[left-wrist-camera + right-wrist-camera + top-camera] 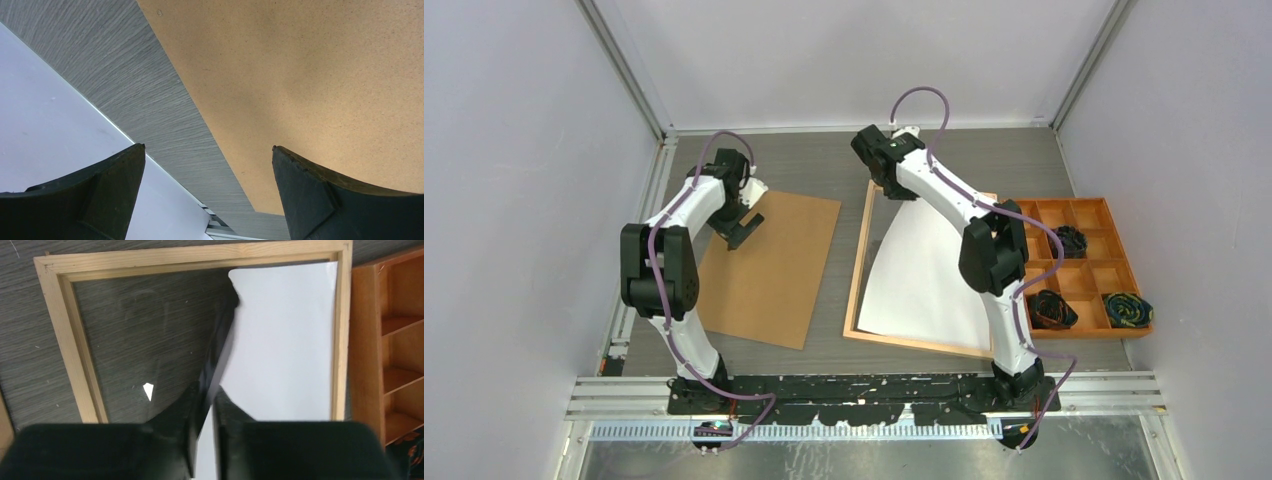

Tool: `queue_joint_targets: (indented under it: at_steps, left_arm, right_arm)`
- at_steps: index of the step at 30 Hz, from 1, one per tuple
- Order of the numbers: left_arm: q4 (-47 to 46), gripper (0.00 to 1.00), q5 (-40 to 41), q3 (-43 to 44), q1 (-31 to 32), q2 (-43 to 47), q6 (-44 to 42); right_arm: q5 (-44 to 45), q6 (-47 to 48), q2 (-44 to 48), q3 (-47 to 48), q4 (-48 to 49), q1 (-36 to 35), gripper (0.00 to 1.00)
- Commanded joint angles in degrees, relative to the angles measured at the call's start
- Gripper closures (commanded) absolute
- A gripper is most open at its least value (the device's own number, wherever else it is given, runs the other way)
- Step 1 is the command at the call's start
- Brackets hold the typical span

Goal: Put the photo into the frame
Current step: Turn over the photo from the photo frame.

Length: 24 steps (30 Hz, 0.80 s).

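Note:
The photo (924, 280) lies white back up inside the frame (858, 265), a thin light-wood rectangle right of centre. Its left edge curls upward and shows a dark underside. My right gripper (892, 188) is at the frame's far end, just starting to open on that raised edge. In the right wrist view the sheet (285, 340) runs up between the fingers of the right gripper (209, 390), above the frame's (65, 330) clear centre. My left gripper (742, 232) hangs open over the far left part of a brown board (769, 270), holding nothing. The left wrist view shows the left gripper (208, 146) wide apart above the board's (310, 75) edge.
An orange compartment tray (1114, 205) stands right of the frame, with dark cord bundles (1052, 308) in some cells; its wall (365, 340) shows in the right wrist view. White enclosure walls stand to the left, right and back. The arm bases sit along the near rail.

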<state>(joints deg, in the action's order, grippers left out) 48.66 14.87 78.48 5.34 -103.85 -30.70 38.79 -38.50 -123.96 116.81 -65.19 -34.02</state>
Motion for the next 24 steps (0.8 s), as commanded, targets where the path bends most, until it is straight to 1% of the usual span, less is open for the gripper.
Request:
queue_joint_targets:
  at_steps: [1, 2, 3, 5, 7, 8, 9, 17, 19, 22, 24]
  left_arm:
    - [-0.67, 0.00, 0.58, 0.19, -0.25, 1.71, -1.09]
    - [-0.72, 0.00, 0.67, 0.06, -0.25, 1.77, -1.21]
    - [-0.76, 0.00, 0.68, -0.03, -0.29, 1.89, -1.30]
    - [-0.78, 0.00, 0.68, -0.14, -0.31, 2.06, -1.36]
    - [-0.82, 0.00, 0.68, -0.23, -0.27, 2.20, -1.39]
    - [-0.85, 0.00, 0.75, -0.32, -0.32, 2.29, -1.45]
    - [-0.84, 0.00, 0.77, -0.41, -0.33, 2.33, -1.54]
    - [-1.12, 0.00, 1.22, -0.30, -0.55, 2.35, -1.93]
    - [-1.06, 0.00, 1.21, -0.13, -0.60, 2.18, -1.88]
    - [-1.11, 0.00, 1.20, -0.07, -0.60, 2.16, -1.83]
    - [-1.04, 0.00, 1.13, -0.08, -0.68, 2.24, -1.83]
  right_arm:
    - [-1.76, 0.24, -0.10, -0.58, 0.57, -0.38, 0.67]
    - [-2.57, 0.31, 0.01, -1.07, 1.09, -0.40, 0.58]
    - [-3.08, 0.09, 0.15, -1.59, 1.65, -0.43, 0.44]
    - [-3.87, -0.51, 0.54, -2.53, 2.86, -0.41, 0.25]
    - [-4.82, -0.96, 1.03, -3.42, 4.35, -0.38, 0.07]
    - [-5.08, -1.18, 1.15, -3.67, 4.82, -0.41, 0.03]
    - [-5.62, -1.36, 1.28, -3.77, 5.38, -0.40, 0.01]
    - [-8.61, -1.49, 2.56, -3.93, 7.96, -0.20, 0.00]
    - [-10.12, -1.42, 4.20, -5.52, 9.82, 0.19, 0.00]
    - [-14.04, -1.59, 7.76, -10.26, 15.83, 1.56, 0.00]
    - [-15.68, -1.90, 9.53, -12.46, 18.04, 2.37, 0.00]
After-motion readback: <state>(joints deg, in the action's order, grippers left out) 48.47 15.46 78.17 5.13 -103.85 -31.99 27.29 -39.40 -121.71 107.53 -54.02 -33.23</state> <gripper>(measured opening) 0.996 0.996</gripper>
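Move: My right hand still pinches the raised far-left part of the photo. The frame's far-left corner, where that part belongs, lies about 6 cm to my left, 5 cm ahead and some 12 cm below. The photo's middle is roughly 13 cm back and 6 cm right, the brown board's middle about 12 cm back and 26 cm left. For my left hand, the same corner is around 25 cm right and 10 cm ahead, about 7 cm lower. I open my right fingers wide and let go of the photo's raised edge, sinking about 3.5 cm as I do. At the same time I shift some 3 cm left towards the frame's left rail and roll the wrist about 10 degrees, left side up, ending open above the photo's far-left part. ##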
